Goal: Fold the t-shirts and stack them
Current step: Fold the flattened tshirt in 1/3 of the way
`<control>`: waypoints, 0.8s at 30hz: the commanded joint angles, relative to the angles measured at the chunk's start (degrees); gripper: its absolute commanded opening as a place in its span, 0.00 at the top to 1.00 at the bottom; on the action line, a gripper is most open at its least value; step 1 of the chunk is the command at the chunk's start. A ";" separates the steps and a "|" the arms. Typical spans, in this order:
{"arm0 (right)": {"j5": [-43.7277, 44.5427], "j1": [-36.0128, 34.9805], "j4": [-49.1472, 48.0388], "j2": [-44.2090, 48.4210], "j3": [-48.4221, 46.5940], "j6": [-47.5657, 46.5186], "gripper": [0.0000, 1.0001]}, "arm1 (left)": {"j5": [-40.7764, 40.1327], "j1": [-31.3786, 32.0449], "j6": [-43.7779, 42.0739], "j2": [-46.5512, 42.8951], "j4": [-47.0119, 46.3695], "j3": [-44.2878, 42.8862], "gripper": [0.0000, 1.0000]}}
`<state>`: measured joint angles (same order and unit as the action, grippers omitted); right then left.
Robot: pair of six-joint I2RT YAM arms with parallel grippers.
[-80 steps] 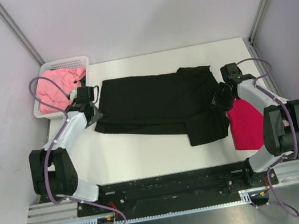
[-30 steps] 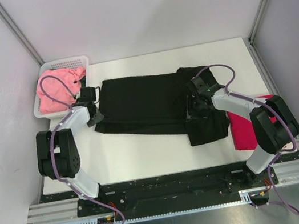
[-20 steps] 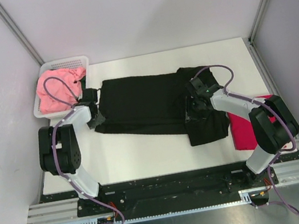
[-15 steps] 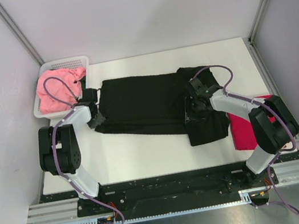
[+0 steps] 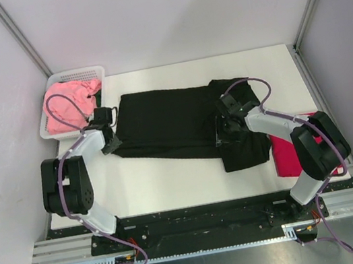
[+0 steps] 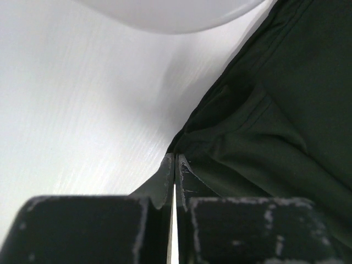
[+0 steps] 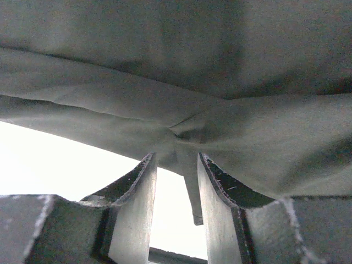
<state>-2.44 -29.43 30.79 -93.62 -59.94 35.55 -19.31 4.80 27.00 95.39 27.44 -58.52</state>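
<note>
The black t-shirt [image 5: 168, 123] lies spread across the white table [image 5: 171, 181], its right part folded over. My left gripper [image 5: 111, 144] is at its left edge. In the left wrist view the left gripper [image 6: 175, 159] is shut, pinching the corner of the black t-shirt [image 6: 275, 110]. My right gripper [image 5: 222, 136] rests on the folded right part. In the right wrist view the right gripper [image 7: 175, 157] stands open, with a puckered fold of the black t-shirt [image 7: 220, 66] and a hanging flap between its fingers [image 7: 212, 176]. The crimson t-shirt [image 5: 288, 153] lies at the right edge. The pink t-shirt [image 5: 62, 104] fills the basket.
The white mesh basket [image 5: 74, 75] stands at the table's back left corner, close behind my left arm. Grey walls and metal posts enclose the table on three sides. Bare tabletop shows in front of the black shirt.
My left gripper has shut at the shirt's left corner. The right gripper has crept slightly left over the folded part, its opening unchanged.
</note>
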 commanded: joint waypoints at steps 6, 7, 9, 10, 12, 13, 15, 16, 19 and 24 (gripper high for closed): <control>-0.36 -4.20 -3.81 -2.75 -3.22 -1.26 0.60 | -1.81 -1.31 2.39 -3.75 0.72 2.21 1.00; -0.15 -4.70 -3.72 -3.21 -3.54 -1.31 0.60 | -1.71 -1.29 2.55 -3.43 0.70 2.33 1.00; 0.12 -5.29 -3.54 -3.84 -3.96 -1.30 0.60 | -1.41 -1.33 2.71 -2.66 0.78 2.44 0.99; 0.36 -5.38 -3.45 -3.93 -4.05 -1.33 0.60 | -1.29 -1.35 2.71 -2.40 0.77 2.44 0.97; 1.13 -5.38 -2.59 -3.60 -4.11 -1.20 0.60 | -0.89 -1.43 2.68 -2.19 0.84 2.34 0.87; 1.78 -5.29 -1.70 -2.93 -4.12 -1.10 0.60 | -0.72 -1.44 2.56 -2.34 0.85 2.26 0.77; 5.26 -5.11 0.48 -0.30 -4.13 -1.30 0.60 | -0.29 -1.52 2.34 -3.40 0.86 2.07 0.65; 7.36 -5.02 2.03 1.44 -4.08 -1.33 0.60 | -0.02 -1.49 2.26 -4.18 0.86 1.91 0.61; 11.36 -3.78 6.45 7.28 -2.63 -0.53 0.58 | 1.11 -1.53 1.76 -7.12 0.93 1.25 0.53; 12.91 2.94 11.67 22.18 6.53 3.27 0.56 | 5.92 1.85 0.06 -14.61 0.89 1.53 0.48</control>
<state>5.80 -31.46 35.62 -82.72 -59.13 35.64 -17.21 4.14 28.51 88.75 28.93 -56.23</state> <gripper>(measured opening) 0.428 0.518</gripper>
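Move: The left hand already pinches the black t-shirt's near-left corner, low over bare table; the spot where that corner will lie is about 1 cm back, 1 cm left and 1 cm below. The basket stands some 16 cm ahead of that hand and 9 cm left. The right hand's open fingers are at a pucker roughly 1 cm ahead and 1 cm below; the shirt's near panel corner lies 8 cm straight back, the red t-shirt 5 cm back and 23 cm right. The right hand, fingers still half open, sweeps about 3.5 cm left along the shirt's near folded part while sinking slightly, as if brushing the pucker flat, then turns back right and climbs clear, some 5 cm each way, its wrist tilting a little. Meanwhile the left hand rises slightly, draws the pinched corner back about 1.5 cm and settles to the table, where its fingers open to half and let go, then lifts off roughly 2 cm. ##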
